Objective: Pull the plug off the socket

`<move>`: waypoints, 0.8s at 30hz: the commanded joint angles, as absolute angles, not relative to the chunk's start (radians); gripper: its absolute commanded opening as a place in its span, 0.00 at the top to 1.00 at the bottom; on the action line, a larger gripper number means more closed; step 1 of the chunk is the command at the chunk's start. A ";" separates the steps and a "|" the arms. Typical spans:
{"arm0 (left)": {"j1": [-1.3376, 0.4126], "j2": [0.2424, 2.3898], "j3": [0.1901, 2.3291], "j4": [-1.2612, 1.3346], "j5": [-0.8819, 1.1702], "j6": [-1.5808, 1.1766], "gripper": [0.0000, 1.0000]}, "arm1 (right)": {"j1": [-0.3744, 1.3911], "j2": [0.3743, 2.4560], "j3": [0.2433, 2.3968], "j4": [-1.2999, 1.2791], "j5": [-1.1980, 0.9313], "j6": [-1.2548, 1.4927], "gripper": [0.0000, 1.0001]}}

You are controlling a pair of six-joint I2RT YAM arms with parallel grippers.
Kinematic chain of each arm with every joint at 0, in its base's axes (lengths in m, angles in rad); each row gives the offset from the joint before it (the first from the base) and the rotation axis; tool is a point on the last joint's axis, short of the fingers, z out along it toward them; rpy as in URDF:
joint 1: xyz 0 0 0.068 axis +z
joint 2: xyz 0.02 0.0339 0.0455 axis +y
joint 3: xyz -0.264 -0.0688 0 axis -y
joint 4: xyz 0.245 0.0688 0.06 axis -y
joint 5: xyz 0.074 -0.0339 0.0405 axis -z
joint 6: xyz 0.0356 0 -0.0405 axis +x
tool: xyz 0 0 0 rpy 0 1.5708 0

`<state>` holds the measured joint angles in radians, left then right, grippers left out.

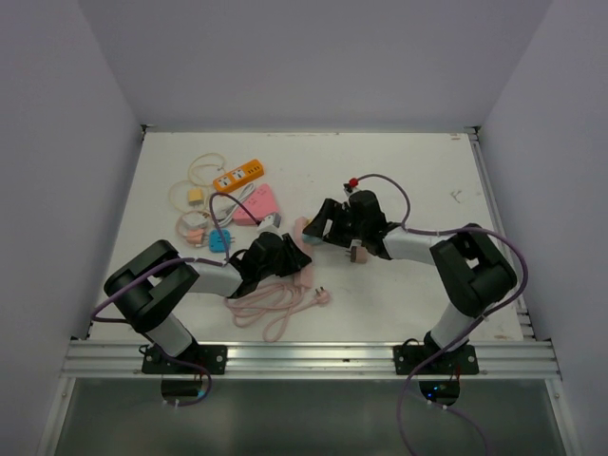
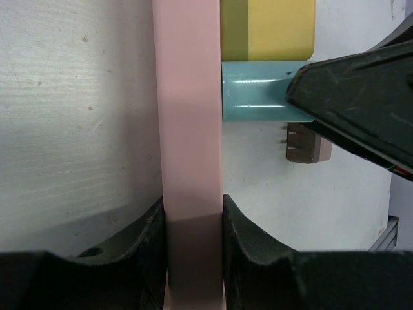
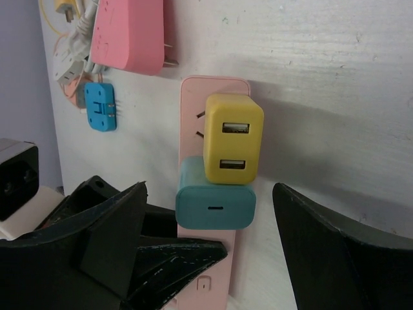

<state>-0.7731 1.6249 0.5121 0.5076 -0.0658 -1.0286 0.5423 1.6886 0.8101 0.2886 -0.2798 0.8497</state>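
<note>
A pink socket strip (image 2: 190, 129) stands on its side edge on the table, and my left gripper (image 2: 191, 206) is shut on it near its middle. Two plugs stand in the pink strip (image 3: 193, 135): a yellow USB plug (image 3: 233, 139) and a teal plug (image 3: 216, 200) right beside it. My right gripper (image 3: 210, 190) is open and straddles the teal plug, with a gap on each side and no contact. In the top view the two grippers meet mid-table, left (image 1: 285, 255) and right (image 1: 321, 223). One right finger (image 2: 361, 97) shows next to the teal plug (image 2: 255, 100).
A pink adapter (image 3: 129, 32), a blue adapter (image 3: 100, 106) and an orange power strip (image 1: 238, 175) lie at the back left with coiled cords. The pink cable (image 1: 275, 304) coils near the front edge. A brown plug (image 1: 358, 254) lies under the right arm.
</note>
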 commanded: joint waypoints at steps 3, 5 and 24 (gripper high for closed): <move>-0.772 1.664 0.465 0.356 -0.071 -0.957 1.00 | 0.558 1.729 0.836 0.365 -0.299 0.859 0.30; -0.772 1.663 0.463 0.360 -0.068 -0.954 1.00 | 0.560 1.729 0.824 0.376 -0.301 0.859 0.40; -0.772 1.638 0.508 0.379 -0.060 -0.942 0.37 | 0.598 1.605 0.700 0.374 -0.292 0.851 1.00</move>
<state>-0.7746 1.6024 0.5056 0.5228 -0.0315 -1.0016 0.5793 1.6577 0.7116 0.3462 -0.2859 0.8612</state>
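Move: The teal plug sits in the side of the pink power strip, which stands on edge and is held by the left fingers; from the open right hand the plug is about level ahead, 2 cm left and 1 cm below. The yellow plug is next to it, some 3 cm farther out, while a loose brown plug lies roughly 5 cm back and 9 cm to the right of the right hand. From the left hand the teal plug is about 6 cm ahead, 3 cm right and 2 cm higher. The right hand sinks about 1 cm and edges a little left, closing its fingers from nearly wide open to pinch the teal plug, then draws it back towards the base by some 2.5 cm, with hardly any turn of the wrist. The left hand keeps its hold on the pink strip until the pull is under way, then spreads its fingers and lets go, rising about 1 cm while staying close around the strip. ##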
